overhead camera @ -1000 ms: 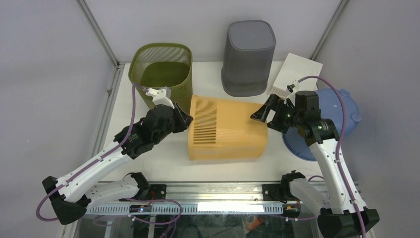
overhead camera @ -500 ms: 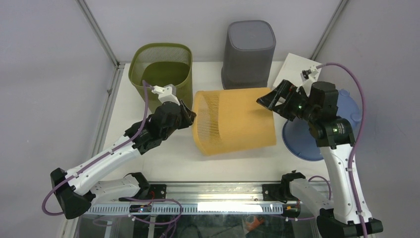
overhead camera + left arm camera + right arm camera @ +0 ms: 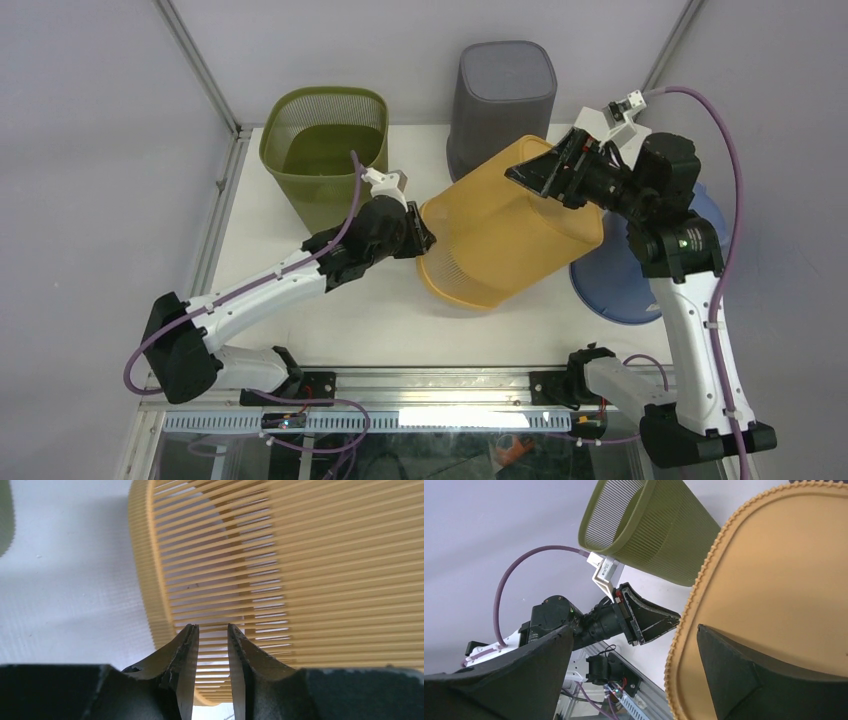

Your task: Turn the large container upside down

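Note:
The large container (image 3: 510, 235), a yellow slatted basket, stands tilted. Its rim rests on the table at the lower left and its flat base is raised toward the upper right. My left gripper (image 3: 425, 240) sits against its left side near the rim. In the left wrist view the jaws (image 3: 212, 630) stand a narrow gap apart, with the slats (image 3: 300, 555) showing beyond them and nothing pinched. My right gripper (image 3: 530, 170) is wide open at the raised base. In the right wrist view (image 3: 634, 629) one finger lies over the flat base (image 3: 784, 580) and the other hangs in the air.
A green mesh basket (image 3: 325, 150) stands upright at the back left, close behind the left arm. A grey bin (image 3: 503, 115) stands upside down at the back centre. A blue lid (image 3: 610, 290) lies at the right under the right arm. A white box (image 3: 600, 125) is partly hidden.
The yellow container has swung from lying on its side to tilted, base up. My right gripper rose and moved back with the base. My left gripper followed to the right and its jaws parted slightly.

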You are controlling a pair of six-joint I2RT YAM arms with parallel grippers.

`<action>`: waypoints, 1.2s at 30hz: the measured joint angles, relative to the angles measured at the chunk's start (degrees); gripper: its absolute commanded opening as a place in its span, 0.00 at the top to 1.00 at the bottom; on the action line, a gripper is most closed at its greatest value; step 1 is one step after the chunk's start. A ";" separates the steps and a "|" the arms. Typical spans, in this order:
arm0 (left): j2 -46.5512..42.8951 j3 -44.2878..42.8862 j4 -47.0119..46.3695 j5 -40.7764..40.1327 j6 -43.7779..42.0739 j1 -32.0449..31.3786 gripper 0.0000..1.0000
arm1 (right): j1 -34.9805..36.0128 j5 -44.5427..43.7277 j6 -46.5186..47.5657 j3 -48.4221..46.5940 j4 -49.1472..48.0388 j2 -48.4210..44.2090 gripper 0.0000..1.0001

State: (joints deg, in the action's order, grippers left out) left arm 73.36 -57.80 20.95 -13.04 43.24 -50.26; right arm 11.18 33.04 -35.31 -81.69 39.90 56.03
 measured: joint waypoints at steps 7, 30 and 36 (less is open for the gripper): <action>4.46 -2.51 -4.57 2.69 -0.83 -0.02 0.66 | 0.07 2.67 -3.69 4.28 -4.20 1.40 0.01; 2.45 -33.00 7.85 -0.85 -16.85 -0.02 0.01 | 9.79 -1.60 5.92 -10.38 2.29 8.96 0.01; 2.16 -46.05 17.57 -12.37 -21.53 1.70 0.01 | 14.62 -5.90 6.34 -7.65 4.17 13.00 0.01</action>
State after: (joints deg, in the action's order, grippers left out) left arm 75.53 -103.85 38.52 -25.41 21.71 -48.56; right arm 25.80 27.14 -28.97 -89.34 44.07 69.04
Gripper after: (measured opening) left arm 0.986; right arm 0.991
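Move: The yellow container is tipped over, its closed bottom raised towards the right hand: its middle lies about 16 cm right of the left hand, 2 cm ahead and near its height, and from the right hand some 21 cm below and 3 cm left. The grey container stands about 27 cm ahead and 3 cm left of the right hand; the blue container is some 25 cm to that hand's right, level with it fore and aft. The green container is roughly 18 cm ahead and 21 cm left of the left hand. Rightwards about 6 cm and slightly forward, the left hand pushes at the yellow container's rim end, then swings clear, climbing nearly 30 cm and back left as it opens wide and tips its fingers up. The right hand, still wide open over the raised bottom, eases forward, rises some 5 cm, then sweeps left and sinks about 8 cm, turning slightly counter-clockwise. ##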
